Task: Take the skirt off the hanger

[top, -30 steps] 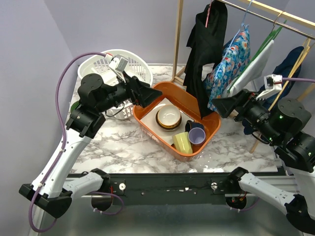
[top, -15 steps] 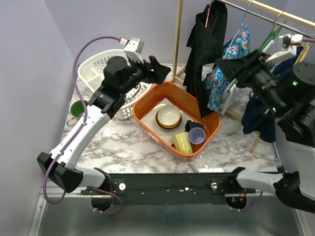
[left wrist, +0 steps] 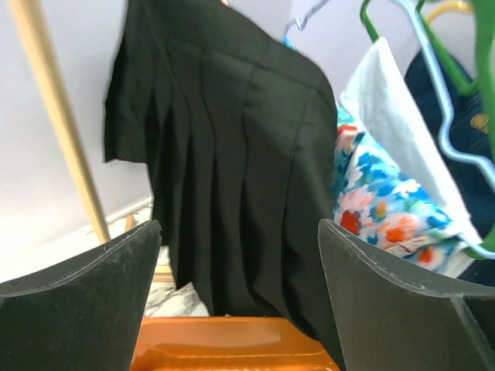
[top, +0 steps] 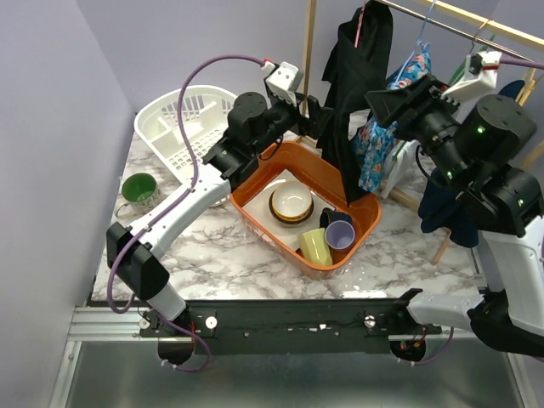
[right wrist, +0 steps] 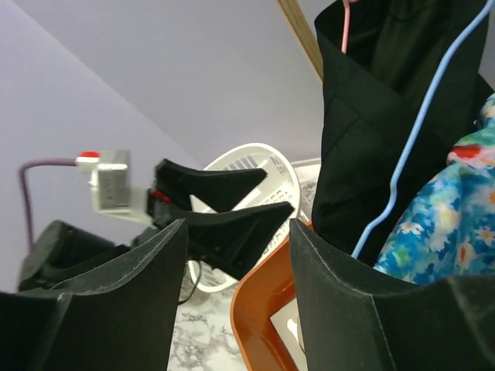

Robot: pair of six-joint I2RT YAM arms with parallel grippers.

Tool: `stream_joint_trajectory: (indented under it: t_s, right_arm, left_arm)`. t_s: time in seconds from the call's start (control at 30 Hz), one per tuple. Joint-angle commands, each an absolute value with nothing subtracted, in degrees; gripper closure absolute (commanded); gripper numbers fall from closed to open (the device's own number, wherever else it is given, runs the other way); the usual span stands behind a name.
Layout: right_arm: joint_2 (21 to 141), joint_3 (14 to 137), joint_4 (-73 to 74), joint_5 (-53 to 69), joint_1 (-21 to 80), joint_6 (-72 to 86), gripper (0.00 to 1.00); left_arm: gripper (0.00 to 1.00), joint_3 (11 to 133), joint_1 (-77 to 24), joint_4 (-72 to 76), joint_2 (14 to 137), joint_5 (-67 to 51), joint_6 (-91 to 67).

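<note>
The skirt (top: 350,93) is black and pleated and hangs from a pink hanger (top: 364,21) at the left end of the metal rail. Its hem drops to the orange tub. My left gripper (top: 321,121) is open just left of the skirt at mid height; in its wrist view the skirt (left wrist: 224,154) fills the space ahead of the left gripper (left wrist: 240,224) without touching it. My right gripper (top: 376,100) is open, with narrower jaws, at the skirt's right edge. In the right wrist view the right gripper (right wrist: 240,220) holds nothing, with skirt (right wrist: 387,139) and hanger (right wrist: 345,23) to its upper right.
An orange tub (top: 280,242) with a bowl and mugs stands under the skirt. A white basket (top: 183,127) and a green cup (top: 136,189) are at the left. The rack's wooden post (top: 308,59) rises behind my left gripper. Floral (top: 384,140), white and navy (top: 450,204) garments hang to the right.
Both arms have lifted and swung in towards the rack. My left gripper went from over the basket to the skirt's left side. My right gripper rose to its right edge, jaws narrower.
</note>
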State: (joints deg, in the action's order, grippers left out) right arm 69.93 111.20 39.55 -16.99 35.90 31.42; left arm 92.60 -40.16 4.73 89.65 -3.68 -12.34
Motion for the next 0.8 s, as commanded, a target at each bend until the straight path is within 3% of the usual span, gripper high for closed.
stream_joint_trajectory:
  t_s: [0.0, 0.53, 0.77]
  right_arm:
    - [65.8, 108.8, 35.8, -21.5, 36.1, 30.9, 0.37]
    - [64.0, 106.0, 35.5, -21.6, 36.1, 30.1, 0.36]
    - [62.4, 104.3, 34.6, -21.7, 36.1, 30.1, 0.36]
  left_arm:
    - [0.07, 94.2, -41.6, 11.7, 93.4, -9.0, -12.0]
    - [0.04, 95.9, -48.1, 14.2, 94.1, 0.2, -6.7]
    - [0.1, 103.4, -50.5, 8.0, 101.7, 12.7, -3.7]
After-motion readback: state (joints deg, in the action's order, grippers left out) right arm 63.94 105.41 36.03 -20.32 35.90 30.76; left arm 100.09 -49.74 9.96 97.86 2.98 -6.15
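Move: Off to the left hand's right, about 15 cm away and 2 cm farther out, the floral skirt hangs, its middle some 5 cm lower. The black garment stands nearer, roughly 8 cm ahead and 8 cm to the right; the white garment lies beyond the skirt, some 24 cm right and 3 cm ahead, both near hand height. From the right hand, the skirt is about 14 cm ahead, 5 cm right and 10 cm below. Sweeping right about 7 cm on the near side of the black garment towards the floral skirt, the left hand dips some 3 cm, then climbs back slightly above its starting height, drawing back a little as its fingers tip up slightly and stay wide open. The right hand eases 2 to 3 cm right and slightly back, with a brief rise and sink, fingers still part-open and empty. ##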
